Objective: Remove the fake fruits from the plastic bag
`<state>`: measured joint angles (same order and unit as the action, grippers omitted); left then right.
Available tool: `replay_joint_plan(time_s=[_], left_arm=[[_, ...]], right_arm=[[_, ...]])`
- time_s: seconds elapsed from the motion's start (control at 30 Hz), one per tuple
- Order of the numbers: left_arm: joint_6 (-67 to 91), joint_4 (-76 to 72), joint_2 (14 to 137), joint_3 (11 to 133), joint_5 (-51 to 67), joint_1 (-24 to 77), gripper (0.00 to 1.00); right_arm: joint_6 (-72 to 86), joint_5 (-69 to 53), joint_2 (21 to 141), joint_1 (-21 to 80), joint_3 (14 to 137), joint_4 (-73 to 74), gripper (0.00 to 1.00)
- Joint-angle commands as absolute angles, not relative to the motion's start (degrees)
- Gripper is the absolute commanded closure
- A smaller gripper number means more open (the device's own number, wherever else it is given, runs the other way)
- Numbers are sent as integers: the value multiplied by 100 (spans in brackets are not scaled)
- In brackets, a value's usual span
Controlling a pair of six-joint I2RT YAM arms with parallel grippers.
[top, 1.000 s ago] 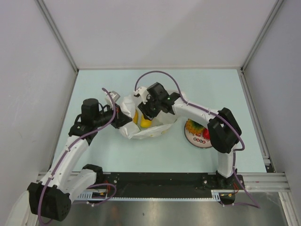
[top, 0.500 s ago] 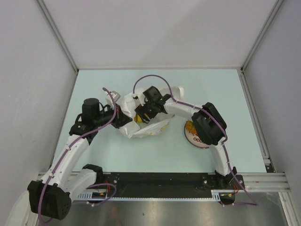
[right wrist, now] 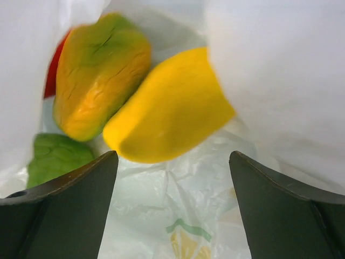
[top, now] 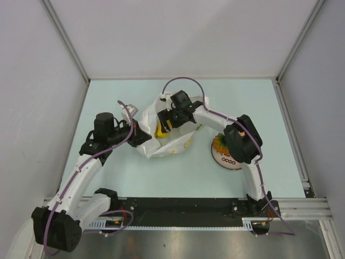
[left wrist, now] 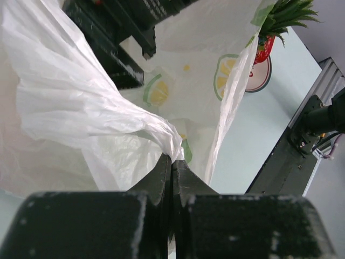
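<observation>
The plastic bag (top: pixel 171 141) lies crumpled mid-table, its mouth held up. My left gripper (left wrist: pixel 172 162) is shut on a bunched fold of the bag's (left wrist: pixel 70 108) edge. My right gripper (right wrist: pixel 172 178) is open inside the bag (right wrist: pixel 280 81) with nothing between its fingers. Just beyond them lie fake fruits: a yellow lemon (right wrist: pixel 172 108), an orange-green mango (right wrist: pixel 97 75), a green lumpy fruit (right wrist: pixel 54 156) and a sliver of a red one (right wrist: pixel 51 75). From above, the right gripper (top: pixel 166 120) covers the bag's mouth, and yellow (top: pixel 160 131) shows below it.
A round white plate (top: pixel 233 159) sits right of the bag, under the right arm's elbow. A pineapple (top: pixel 220 143) lies on it, its green crown (left wrist: pixel 285 13) above a red fruit (left wrist: pixel 264 48) in the left wrist view. The black rail (left wrist: pixel 291 145) runs along the table's near edge.
My right gripper's jaws have spread wide, and it has moved down into the bag's mouth. The left gripper has stayed put, still pinching the bag.
</observation>
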<state>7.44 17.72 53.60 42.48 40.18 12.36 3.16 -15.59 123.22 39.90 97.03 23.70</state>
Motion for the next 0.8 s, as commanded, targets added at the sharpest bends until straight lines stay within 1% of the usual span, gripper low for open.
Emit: replay_joint_plan(time_s=[0.0,0.2,0.4,0.47,0.5,0.53,0.63,0.7,0.73,0.77], left_arm=[[668,1766,5370,4403,4017,1213,100],[554,1916,5440,4491,3964,1195,100],[545,1960,5519,4570,3955,1186,100],[545,1934,5563,4597,3964,1178,100],[545,1942,5581,4597,3955,1178,100],[554,1925,5598,4605,3955,1169,100],[563,1864,5607,4632,3946,1151,100],[589,1793,5634,4658,3955,1143,100],[598,1723,5660,4676,3955,1151,100],[624,1688,5721,4737,3972,1143,100]], right_arm=[[966,-1652,12558,3815,10168,2285,11],[1634,-2127,12946,3718,10538,2083,13],[1574,-2031,13210,3762,10801,2092,15],[1468,-1899,13263,3832,10837,2127,21],[1285,-1898,13263,3849,10854,2136,26],[1188,-1872,13219,3867,10881,2197,35],[854,-1933,12974,3858,10863,2372,42],[590,-2056,12553,3806,10767,2513,44],[319,-2187,12385,3780,10706,2670,47],[186,-2258,12044,3779,10548,2750,48]])
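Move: The yellow fruit lies inside the bag, just off the right fingertips: roughly 3 cm ahead, 2 cm to the left and 3 cm below. The orange-green fruit is beside it, level with the hand and some 6 cm left. The bag rim bunched in the left gripper stands about 8 cm left, 6 cm back and 11 cm above the right hand. From the left hand the yellow fruit is about 9 cm ahead, 6 cm right and 14 cm below. Reach the open right gripper some 3 cm forward over the yellow fruit, then shift about 2 cm left while sinking some 2 cm so the pads straddle it. Close until both pads pinch its sides, and ease up half a centimetre. Keep the bag rim shut in the left gripper, letting that hand sink about 1 cm. ##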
